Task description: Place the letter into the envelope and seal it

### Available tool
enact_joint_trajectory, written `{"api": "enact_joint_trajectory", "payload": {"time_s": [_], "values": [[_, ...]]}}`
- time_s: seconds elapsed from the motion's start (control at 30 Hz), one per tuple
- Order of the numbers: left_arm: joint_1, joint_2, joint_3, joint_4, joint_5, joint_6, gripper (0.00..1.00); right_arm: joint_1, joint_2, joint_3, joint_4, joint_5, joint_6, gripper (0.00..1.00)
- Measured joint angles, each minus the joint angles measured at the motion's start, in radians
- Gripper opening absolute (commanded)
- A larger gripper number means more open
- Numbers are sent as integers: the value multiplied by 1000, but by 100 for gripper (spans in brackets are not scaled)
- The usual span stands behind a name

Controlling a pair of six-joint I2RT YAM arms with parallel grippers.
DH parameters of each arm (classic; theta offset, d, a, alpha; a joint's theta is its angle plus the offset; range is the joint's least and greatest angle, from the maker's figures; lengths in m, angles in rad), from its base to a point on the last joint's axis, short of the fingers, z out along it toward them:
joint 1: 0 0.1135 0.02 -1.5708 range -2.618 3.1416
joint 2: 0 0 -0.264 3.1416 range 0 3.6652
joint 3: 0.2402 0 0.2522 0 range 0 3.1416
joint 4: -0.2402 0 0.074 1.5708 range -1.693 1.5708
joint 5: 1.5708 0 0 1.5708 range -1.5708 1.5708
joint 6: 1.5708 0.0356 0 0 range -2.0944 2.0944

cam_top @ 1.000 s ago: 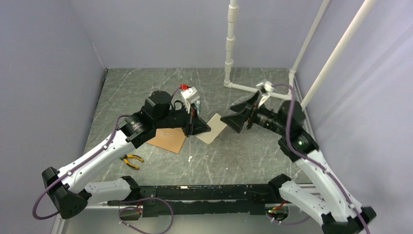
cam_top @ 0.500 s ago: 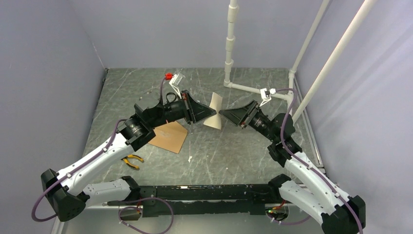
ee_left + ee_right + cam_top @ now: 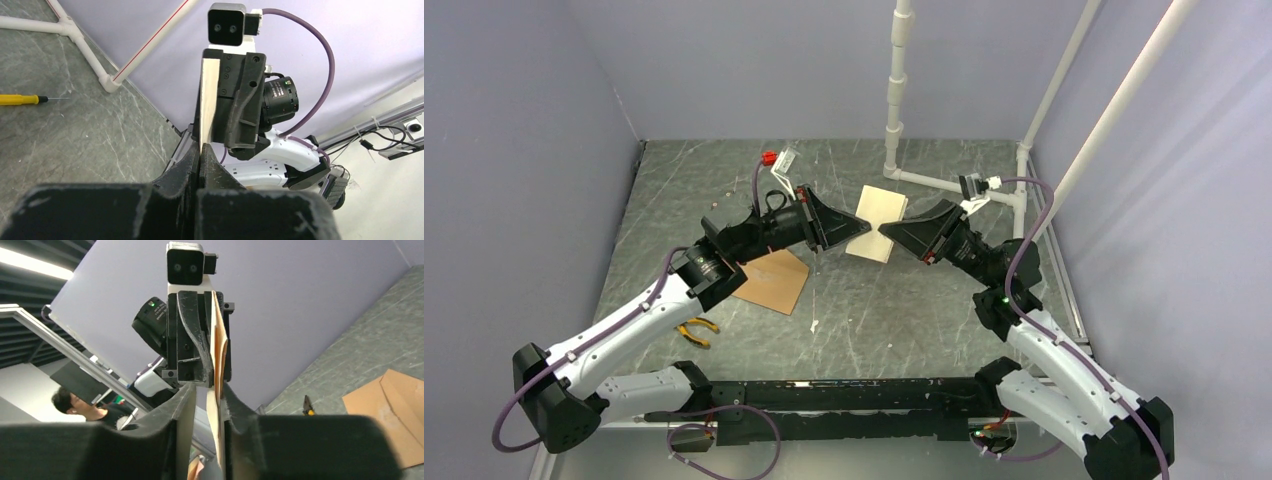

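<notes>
The letter [image 3: 880,220], a pale tan sheet, hangs in the air above the table's middle. My left gripper [image 3: 862,232] is shut on its left edge; in the left wrist view the sheet [image 3: 209,100] rises edge-on from the closed jaws. My right gripper [image 3: 885,230] reaches in from the right and straddles the opposite edge. In the right wrist view the letter [image 3: 218,355] lies against one finger, with a gap to the other, so the jaws are open. The brown envelope [image 3: 771,282] lies flat on the table under the left arm, and the right wrist view shows the envelope [image 3: 390,410] too.
Yellow-handled pliers [image 3: 694,328] lie left of the envelope near the left arm. A yellow screwdriver [image 3: 20,99] rests on the table. A white pipe frame [image 3: 896,110] stands at the back right, close behind the right arm. Grey walls enclose the table.
The left gripper lifted the letter off the table and turned it. The right gripper came in from the right, took the letter's far edge between its fingers and narrowed.
</notes>
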Motion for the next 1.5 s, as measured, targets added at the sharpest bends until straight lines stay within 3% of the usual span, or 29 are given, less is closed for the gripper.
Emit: {"api": "enact_joint_trajectory", "payload": {"time_s": [0.1, 0.17, 0.3, 0.37, 0.4, 0.53, 0.63, 0.8, 1.1, 1.27, 1.5], "values": [[0, 0, 0, 0, -7, -1, 3, 0, -1, 0, 4, 0, 3, 0], [0, 0, 0, 0, -11, 0, 10, 0, -6, 0, -18, 6, -7, 0], [-2, -2, 0, -68, -57, 34, 69, 2, -12, 23, -126, 41, -69, 0], [-2, -7, 0, -163, -123, 63, 90, 3, -8, 50, -214, 77, -119, 0], [-3, -11, 1, -241, -183, 68, 92, 3, -2, 63, -256, 98, -148, 0], [35, -2, 3, -543, -393, 78, 93, 3, 58, 82, -375, 160, -241, 0], [206, 61, 4, -719, -447, 90, 93, 3, 121, 80, -428, 185, -280, 0], [481, 189, 8, -850, -493, 141, 93, 4, 188, 71, -471, 203, -320, 0], [732, 459, 87, -862, -535, 155, 93, 5, 192, 40, -486, 211, -354, 0], [764, 621, 126, -846, -586, 149, 93, 5, 190, 14, -487, 211, -356, 0], [764, 691, 135, -829, -592, 148, 93, 5, 190, 11, -507, 206, -369, 0]]}}
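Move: The envelope lies flat about 12 cm ahead of the left hand, 23 cm to its left and 39 cm below. From the envelope, the glue stick is some 12 cm farther out and 15 cm right, the pliers 12 cm nearer and 12 cm left. The folded letter's middle is about 1 cm ahead and 2 cm to the left of the right hand, level with it; the screwdriver lies roughly 19 cm ahead, 13 cm right, 39 cm below. Shut the right gripper on the folded letter, then open the left wide to let go. Swing the left hand down, left and somewhat forward, about 50 cm in all, turning its fingers to point down at the envelope's left edge, still open. Keep the letter pinched in the right and carry it down some 17 cm and forward, tipping the fingers down. ##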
